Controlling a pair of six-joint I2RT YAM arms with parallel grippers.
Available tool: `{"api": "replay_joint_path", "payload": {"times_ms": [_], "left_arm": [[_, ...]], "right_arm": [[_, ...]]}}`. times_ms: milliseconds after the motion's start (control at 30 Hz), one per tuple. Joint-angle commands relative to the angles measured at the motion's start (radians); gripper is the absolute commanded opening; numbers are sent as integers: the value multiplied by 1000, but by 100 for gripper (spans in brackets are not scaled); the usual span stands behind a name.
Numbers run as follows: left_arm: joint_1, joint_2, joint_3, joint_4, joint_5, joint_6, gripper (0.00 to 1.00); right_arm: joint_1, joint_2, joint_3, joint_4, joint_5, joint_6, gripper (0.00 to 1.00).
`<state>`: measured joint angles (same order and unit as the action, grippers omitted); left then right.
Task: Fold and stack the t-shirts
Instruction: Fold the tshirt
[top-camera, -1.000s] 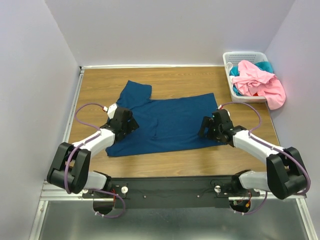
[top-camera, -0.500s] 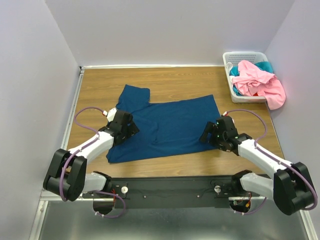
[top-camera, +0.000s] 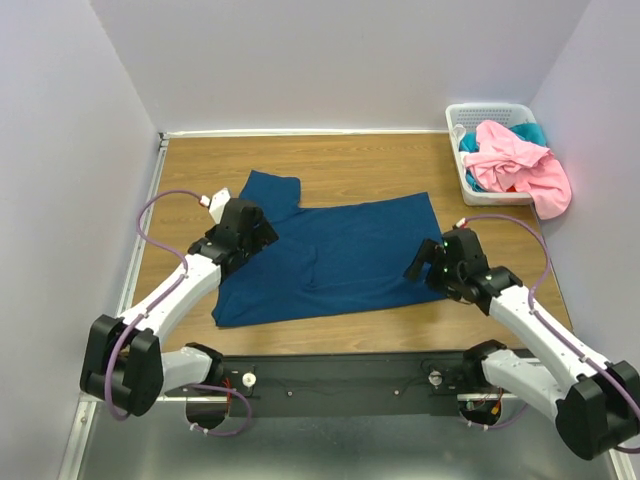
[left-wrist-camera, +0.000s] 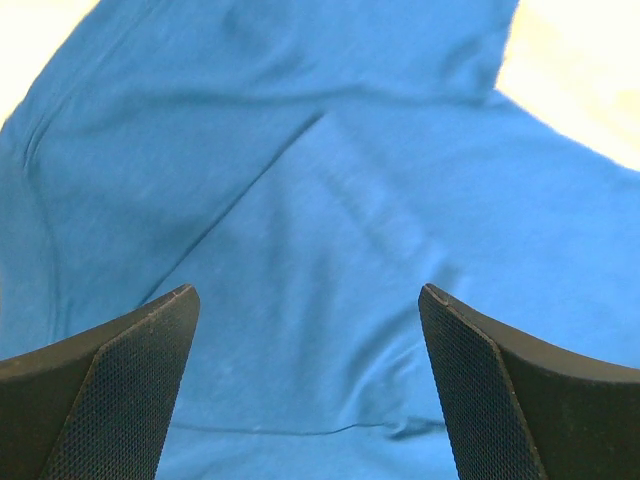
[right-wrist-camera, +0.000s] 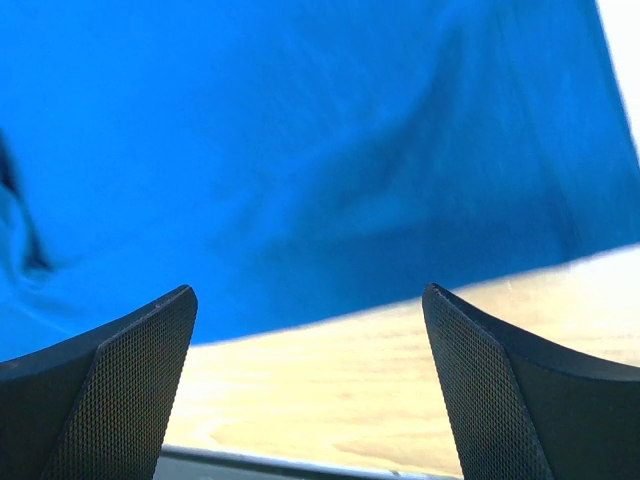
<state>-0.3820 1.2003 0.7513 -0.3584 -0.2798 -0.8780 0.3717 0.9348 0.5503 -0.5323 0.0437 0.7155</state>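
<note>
A dark navy-teal t-shirt (top-camera: 335, 255) lies spread flat on the wooden table, one sleeve pointing to the far left. It fills the left wrist view (left-wrist-camera: 330, 180) and the top of the right wrist view (right-wrist-camera: 300, 150). My left gripper (top-camera: 250, 235) is open and empty above the shirt's left side. My right gripper (top-camera: 422, 268) is open and empty over the shirt's right hem, with bare wood between its fingers. A pink t-shirt (top-camera: 515, 160) spills over the basket at the far right, with a brighter teal one (top-camera: 530, 130) under it.
A white slatted basket (top-camera: 480, 112) stands at the far right corner against the wall. The table's near edge (right-wrist-camera: 300, 465) shows in the right wrist view. Bare wood (top-camera: 330, 155) lies beyond the shirt.
Both grippers have risen from the shirt. The shirt's right hem has spread a little further right.
</note>
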Motion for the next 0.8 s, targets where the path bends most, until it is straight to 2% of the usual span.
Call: {"api": "replay_joint_path", "payload": {"times_ms": [0, 100, 233, 367, 533, 667, 767], "left_arm": [[-5, 34, 62, 59, -38, 62, 98], [-6, 76, 101, 82, -30, 80, 98], [-3, 139, 161, 102, -47, 103, 98], [-3, 188, 221, 121, -55, 119, 98], [9, 248, 298, 119, -81, 135, 98], [20, 314, 394, 87, -107, 154, 98], [37, 361, 439, 87, -107, 171, 99]], "right_arm": [[-4, 68, 86, 54, 71, -28, 100], [-5, 148, 89, 141, 87, -24, 100], [-4, 330, 91, 256, 91, -19, 100], [-4, 378, 62, 284, 90, 4, 100], [-4, 293, -62, 282, 87, 64, 100], [-4, 204, -174, 259, 15, 102, 100], [-4, 147, -187, 210, -7, 122, 100]]}}
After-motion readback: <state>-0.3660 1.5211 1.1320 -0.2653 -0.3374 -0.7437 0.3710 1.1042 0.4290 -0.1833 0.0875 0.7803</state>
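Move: The left hand hovers some 7 cm above the t-shirt, with the far left sleeve about 14 cm ahead and 1 cm to its right; the shirt's near left corner lies roughly 19 cm back and 10 cm left. The right hand, about 4 cm above the cloth, has its pressing spot some 5 cm ahead and 1 cm left, with the near right corner about 3 cm back and 7 cm right of the hand, and the far right corner roughly 19 cm ahead and 3 cm right. The right hand swings forward about 5 cm in a low arc, comes down with open fingers onto the right part of the t-shirt just inside its near edge, and then draws back some 2 cm while staying down on the cloth. Meanwhile the left hand, already clear of the shirt, reaches about 11 cm forward and 6 cm up towards the far left sleeve, easing slightly right, its open fingers tipping up about 10 degrees. ##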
